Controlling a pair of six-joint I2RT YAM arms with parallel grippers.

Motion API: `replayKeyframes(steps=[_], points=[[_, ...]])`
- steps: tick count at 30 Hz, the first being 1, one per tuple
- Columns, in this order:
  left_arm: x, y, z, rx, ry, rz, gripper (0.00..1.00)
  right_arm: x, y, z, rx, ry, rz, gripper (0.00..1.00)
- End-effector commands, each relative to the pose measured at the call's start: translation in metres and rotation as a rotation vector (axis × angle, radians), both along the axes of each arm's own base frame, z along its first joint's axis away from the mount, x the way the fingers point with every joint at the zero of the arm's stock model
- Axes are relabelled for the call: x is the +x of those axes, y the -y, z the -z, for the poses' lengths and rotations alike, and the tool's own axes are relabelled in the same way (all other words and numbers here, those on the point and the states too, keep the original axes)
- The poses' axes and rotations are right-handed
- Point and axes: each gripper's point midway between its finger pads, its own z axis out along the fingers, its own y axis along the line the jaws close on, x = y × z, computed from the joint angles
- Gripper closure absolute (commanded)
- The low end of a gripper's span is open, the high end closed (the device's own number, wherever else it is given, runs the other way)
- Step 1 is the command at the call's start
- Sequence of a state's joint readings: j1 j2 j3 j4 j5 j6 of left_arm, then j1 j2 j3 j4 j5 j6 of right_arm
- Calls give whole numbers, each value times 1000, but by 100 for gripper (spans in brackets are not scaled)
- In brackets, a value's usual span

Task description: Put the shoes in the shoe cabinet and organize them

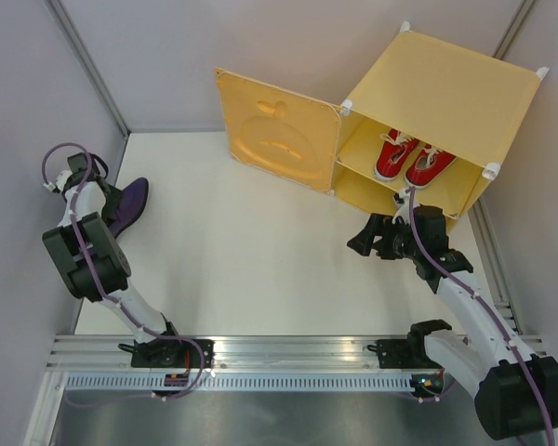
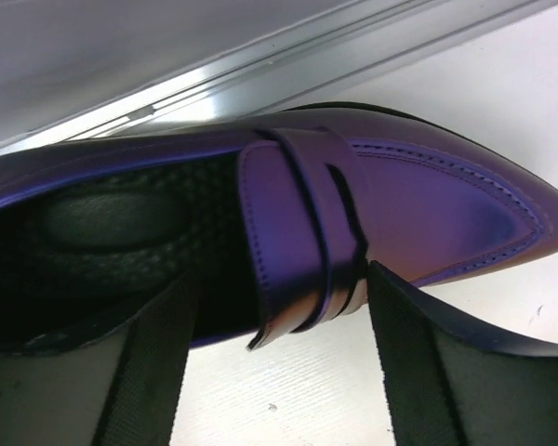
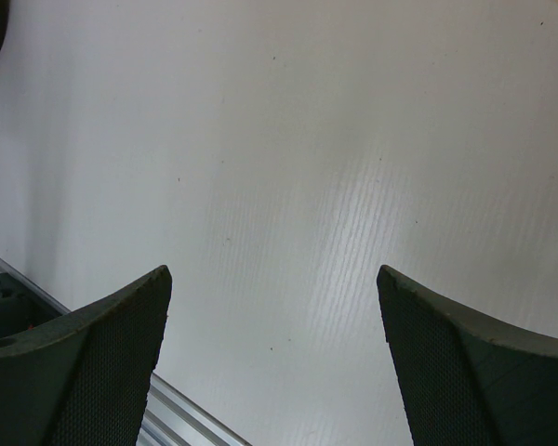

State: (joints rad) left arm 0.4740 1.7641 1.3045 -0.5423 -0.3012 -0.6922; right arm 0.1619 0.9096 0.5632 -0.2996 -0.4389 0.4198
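A dark purple loafer (image 1: 130,205) lies at the table's far left edge; I see only this one. It fills the left wrist view (image 2: 400,195). My left gripper (image 1: 109,199) is open, its fingers (image 2: 149,358) standing either side of the loafer's strap (image 2: 298,232) at the near side of the shoe. Two red sneakers (image 1: 400,153) with white laces stand side by side on the inner shelf of the yellow-orange shoe cabinet (image 1: 446,88). Its apple-embossed door (image 1: 274,130) is swung open to the left. My right gripper (image 1: 361,240) is open and empty over bare table (image 3: 272,274), in front of the cabinet.
Grey walls close in the left side and the back. An aluminium rail (image 1: 279,358) runs along the near edge, and another rail (image 2: 260,65) runs just behind the loafer. The cabinet's lower compartment (image 1: 391,195) opens behind my right wrist.
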Motion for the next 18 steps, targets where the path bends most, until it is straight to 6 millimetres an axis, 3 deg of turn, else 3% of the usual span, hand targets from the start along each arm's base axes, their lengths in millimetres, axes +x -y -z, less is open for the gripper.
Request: replayKeyframes(steps=[1, 6, 9, 13, 18], points=[[26, -9, -8, 6, 63, 6, 26, 4, -2, -7, -8, 50, -19, 6], [41, -17, -2, 15, 50, 41, 33, 3, 1, -6, -21, 56, -4, 6], [44, -18, 7, 8, 36, 48, 43, 5, 2, -5, -26, 53, 1, 6], [42, -9, 13, -38, 46, 51, 68, 6, 2, -3, -28, 48, 4, 6], [40, 12, -12, -95, 149, 28, 93, 8, 2, -6, -24, 60, 4, 6]])
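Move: The left hand is over the inner side of the purple shoe, whose middle lies about 2 cm back, 3 cm to the left and 4 cm below. The shoe's strap is some 3 cm ahead, 1 cm left and 3 cm down, and its toe about 8 cm ahead and 7 cm right; the side rail runs some 7 cm left and 3 cm ahead. From the right hand the purple shoe lies roughly 67 cm left, 8 cm ahead and 8 cm down. The left hand slides about 4 cm forward along the purple shoe to its strap, sinking some 1 cm with a slight drift to the left before easing back to the right and up a little at the end. Its wide-open fingers, one over the shoe's opening and the other on the toe side, close almost fully and pinch the upper at the strap edge, while the wrist tips only by about 5 degrees. ##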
